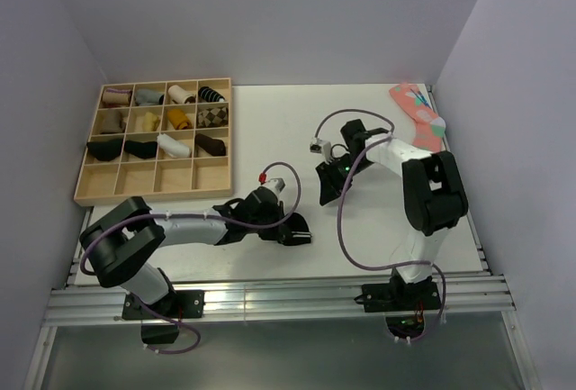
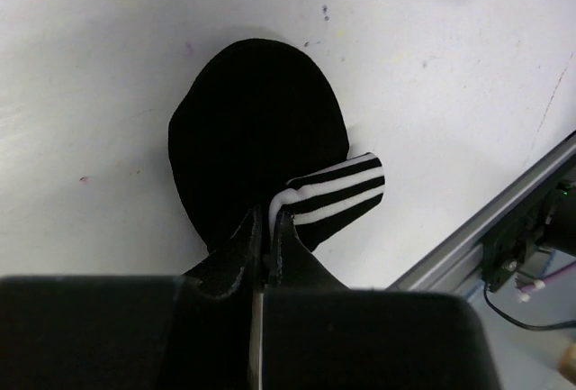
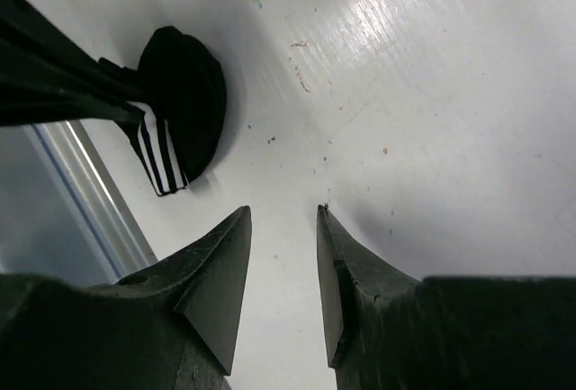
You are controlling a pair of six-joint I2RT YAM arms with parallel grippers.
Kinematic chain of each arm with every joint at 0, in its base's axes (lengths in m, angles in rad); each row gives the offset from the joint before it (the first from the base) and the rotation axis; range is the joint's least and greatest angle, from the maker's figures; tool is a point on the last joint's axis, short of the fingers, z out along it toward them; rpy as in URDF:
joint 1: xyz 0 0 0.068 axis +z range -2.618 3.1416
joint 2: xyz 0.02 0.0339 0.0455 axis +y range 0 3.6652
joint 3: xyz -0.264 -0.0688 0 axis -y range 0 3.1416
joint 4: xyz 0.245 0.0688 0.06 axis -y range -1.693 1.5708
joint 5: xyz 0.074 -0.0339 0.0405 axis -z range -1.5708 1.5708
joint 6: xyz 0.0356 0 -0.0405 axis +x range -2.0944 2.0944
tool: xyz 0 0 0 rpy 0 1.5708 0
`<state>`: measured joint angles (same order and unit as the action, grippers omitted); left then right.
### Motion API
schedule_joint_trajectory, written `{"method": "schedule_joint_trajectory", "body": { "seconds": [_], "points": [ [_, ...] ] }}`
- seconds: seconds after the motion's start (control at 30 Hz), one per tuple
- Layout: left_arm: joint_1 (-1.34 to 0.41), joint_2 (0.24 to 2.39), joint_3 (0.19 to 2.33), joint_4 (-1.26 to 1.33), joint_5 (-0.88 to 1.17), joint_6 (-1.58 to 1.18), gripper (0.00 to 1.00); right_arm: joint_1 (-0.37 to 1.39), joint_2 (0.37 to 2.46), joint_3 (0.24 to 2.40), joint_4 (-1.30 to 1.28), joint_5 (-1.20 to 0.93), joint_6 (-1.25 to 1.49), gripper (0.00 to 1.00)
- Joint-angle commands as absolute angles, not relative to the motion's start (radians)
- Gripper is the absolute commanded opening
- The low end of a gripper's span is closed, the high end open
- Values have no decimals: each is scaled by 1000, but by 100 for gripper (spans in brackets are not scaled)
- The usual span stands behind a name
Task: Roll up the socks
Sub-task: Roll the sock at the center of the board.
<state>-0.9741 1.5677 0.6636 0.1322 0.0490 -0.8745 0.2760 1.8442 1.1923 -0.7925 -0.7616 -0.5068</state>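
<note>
A black sock point(image 2: 256, 129) with white stripes at the cuff point(image 2: 346, 187) lies bunched on the white table near the front edge. My left gripper point(image 2: 267, 221) is shut on it, pinching the fabric right at the striped cuff. From above, that gripper point(image 1: 290, 228) and the sock point(image 1: 303, 231) sit just behind the rail. My right gripper point(image 3: 283, 212) hovers open over bare table, nothing between its fingers; the sock point(image 3: 184, 88) lies ahead and to its left. In the top view the right gripper point(image 1: 326, 194) is a little behind and to the right of the sock.
A wooden compartment tray point(image 1: 88, 174) at the back left holds several rolled socks of other colours. A pink patterned sock point(image 1: 416, 113) lies at the back right corner. An aluminium rail point(image 1: 270, 295) runs along the table's front edge, close to the sock.
</note>
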Motion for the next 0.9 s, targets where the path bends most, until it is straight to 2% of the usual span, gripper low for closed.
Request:
{"method": "schedule_joint_trajectory", "body": {
  "seconds": [0.0,0.27,0.5,0.87],
  "points": [
    [-942,1565,675,-31,175,-879,0,255,1747,1143,-735,-750,-581,43],
    [-888,1644,695,-28,400,-913,0,325,1554,993,-688,-758,-747,45],
    [-853,1700,716,-25,511,-957,0,561,1326,772,-450,-585,-746,46],
    [-793,1759,746,-8,617,-1046,0,770,1209,660,-376,-476,-724,40]
  ]
}}
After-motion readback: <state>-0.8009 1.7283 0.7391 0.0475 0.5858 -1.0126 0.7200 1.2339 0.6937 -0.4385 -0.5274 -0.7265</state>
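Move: From my half-open right hand, the black sock I am rolling lies about 12 cm to the left and 8 cm back, some 4 cm lower. Its striped cuff is about 10 cm left and 10 cm back. The sock box is far off, roughly 60 cm left and 21 cm ahead. My left fingers are already shut on the sock; its middle is about 3 cm ahead, 2 cm right and 2 cm below them. I keep my left fingers pinched on the sock at its cuff and drag it back about 3 cm along the table, swinging that wrist some 30 degrees until the fingers point straight right and down. My right hand comes back about 10 cm and then also left towards the striped cuff, rising 2 cm, rolling nearly 50 degrees counter-clockwise, with its fingers staying half open. ##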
